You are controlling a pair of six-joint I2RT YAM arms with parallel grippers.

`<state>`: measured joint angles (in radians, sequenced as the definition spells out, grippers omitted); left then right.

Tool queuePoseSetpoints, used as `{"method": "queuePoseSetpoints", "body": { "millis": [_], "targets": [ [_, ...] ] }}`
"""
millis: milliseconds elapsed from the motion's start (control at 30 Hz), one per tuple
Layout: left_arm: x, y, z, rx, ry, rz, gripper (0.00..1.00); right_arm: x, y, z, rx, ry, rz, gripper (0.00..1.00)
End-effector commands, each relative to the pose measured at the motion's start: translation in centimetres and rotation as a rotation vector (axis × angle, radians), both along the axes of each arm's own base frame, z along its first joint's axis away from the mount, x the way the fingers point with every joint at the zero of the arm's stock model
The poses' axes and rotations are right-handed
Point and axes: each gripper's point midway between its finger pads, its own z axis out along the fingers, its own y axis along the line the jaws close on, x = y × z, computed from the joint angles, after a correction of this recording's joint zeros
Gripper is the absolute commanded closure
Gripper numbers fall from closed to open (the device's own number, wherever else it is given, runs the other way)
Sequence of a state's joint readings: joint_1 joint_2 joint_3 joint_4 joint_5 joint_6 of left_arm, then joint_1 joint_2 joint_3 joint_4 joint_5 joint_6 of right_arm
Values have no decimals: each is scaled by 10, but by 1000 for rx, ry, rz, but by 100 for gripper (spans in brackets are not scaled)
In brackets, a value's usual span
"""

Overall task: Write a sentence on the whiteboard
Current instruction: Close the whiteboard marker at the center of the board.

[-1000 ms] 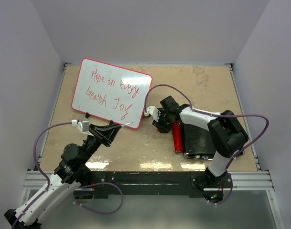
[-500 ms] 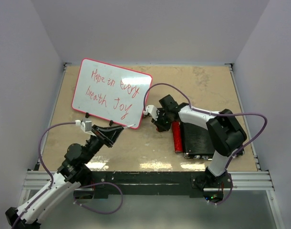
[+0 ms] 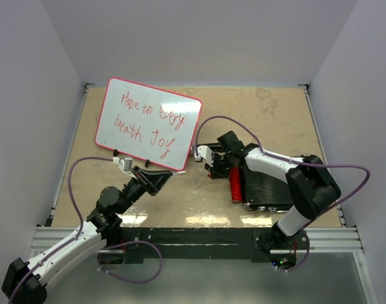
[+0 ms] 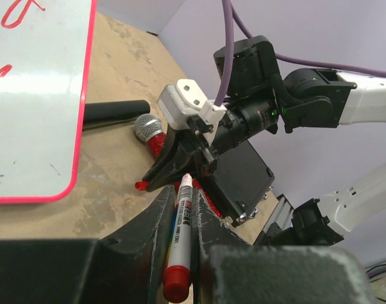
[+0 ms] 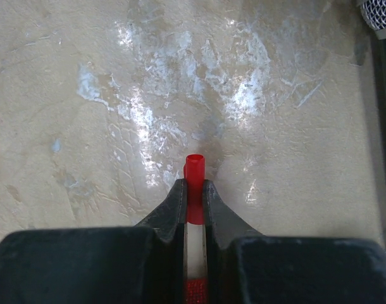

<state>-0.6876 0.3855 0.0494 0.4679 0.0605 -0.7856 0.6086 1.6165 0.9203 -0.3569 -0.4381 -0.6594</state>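
The whiteboard (image 3: 107, 136) with its thin red frame stands tilted at the back left, and its edge shows in the left wrist view (image 4: 41, 114). The sentence (image 3: 171, 117) runs across it in two lines of red lettering. My left gripper (image 3: 162, 179) (image 4: 182, 193) is shut on a white marker (image 4: 182, 215) with a red end. The marker's tip points at the right gripper (image 3: 209, 171) (image 4: 149, 183), close to its fingers. That right gripper (image 5: 193, 190) is shut on a small red cap (image 5: 194, 171) (image 4: 141, 185) just above the tabletop.
A black ribbed case (image 3: 266, 183) lies at the right, with a red cylinder (image 3: 235, 182) along its left side. The cylinder's grey mesh head (image 4: 149, 128) lies beside a black microphone's handle. Walls enclose the table on three sides.
My right gripper has shut on the red cap and shifted slightly nearer. My left arm has carried the marker to the right, toward the right gripper.
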Motion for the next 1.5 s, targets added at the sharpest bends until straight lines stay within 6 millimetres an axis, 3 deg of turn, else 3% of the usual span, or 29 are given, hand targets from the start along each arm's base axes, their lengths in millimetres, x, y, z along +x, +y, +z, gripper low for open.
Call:
{"method": "queuePoseSetpoints", "body": {
  "millis": [0,133,200,233,300,333,400,433,500,767,1467],
  "targets": [
    [-6,-5,-16,-36,-1,-43,100,3,15,18,97,-87,90,100],
    [-7,-8,-29,-39,11,-60,100,-7,26,28,175,-119,207,100],
    [-9,-10,-44,-11,44,-74,100,-15,31,31,217,-118,255,100],
    [-10,-10,-41,-22,24,-79,100,-11,30,31,209,-143,262,100],
    [-12,-9,-58,5,58,-84,100,-13,31,29,213,-139,280,100],
    [-13,-10,-52,-15,30,-91,100,-12,30,27,203,-148,289,100],
    [-17,-8,-67,10,63,-95,100,-14,32,29,211,-140,306,100],
    [-18,-8,-61,-6,33,-99,100,-14,31,31,213,-147,310,100],
    [-21,-6,-73,17,56,-105,100,-16,32,36,223,-158,313,100],
    [-23,-8,-70,21,22,-121,100,-21,41,73,316,-175,316,100],
    [-12,-4,-104,162,91,-71,100,-8,34,87,345,-177,241,100]
  ]
}}
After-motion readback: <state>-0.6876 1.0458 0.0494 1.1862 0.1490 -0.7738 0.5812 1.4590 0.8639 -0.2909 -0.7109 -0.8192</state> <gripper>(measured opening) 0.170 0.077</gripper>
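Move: The red cap, already pinched in the right fingers just over the table, lies about 13 cm right, 7 cm ahead and 14 cm below the left hand; the whiteboard's middle is some 26 cm ahead of that hand, 10 cm left and 17 cm below. From the right hand the nib of the held marker is roughly 8 cm left, 5 cm back and 13 cm above; the red microphone lies level with it, 8 cm right, and the black microphone 9 cm ahead, 1 cm right, both slightly lower. The uncapped marker, still gripped by the left hand, is carried about 4 cm right and 2 cm forward towards the cap, dipping and coming up again on the way. The right hand lifts the held cap some 5.5 cm towards the nib, easing left and a little back, its fingers swinging up out of their downward slant and turning counter-clockwise, each by about 15 degrees. ##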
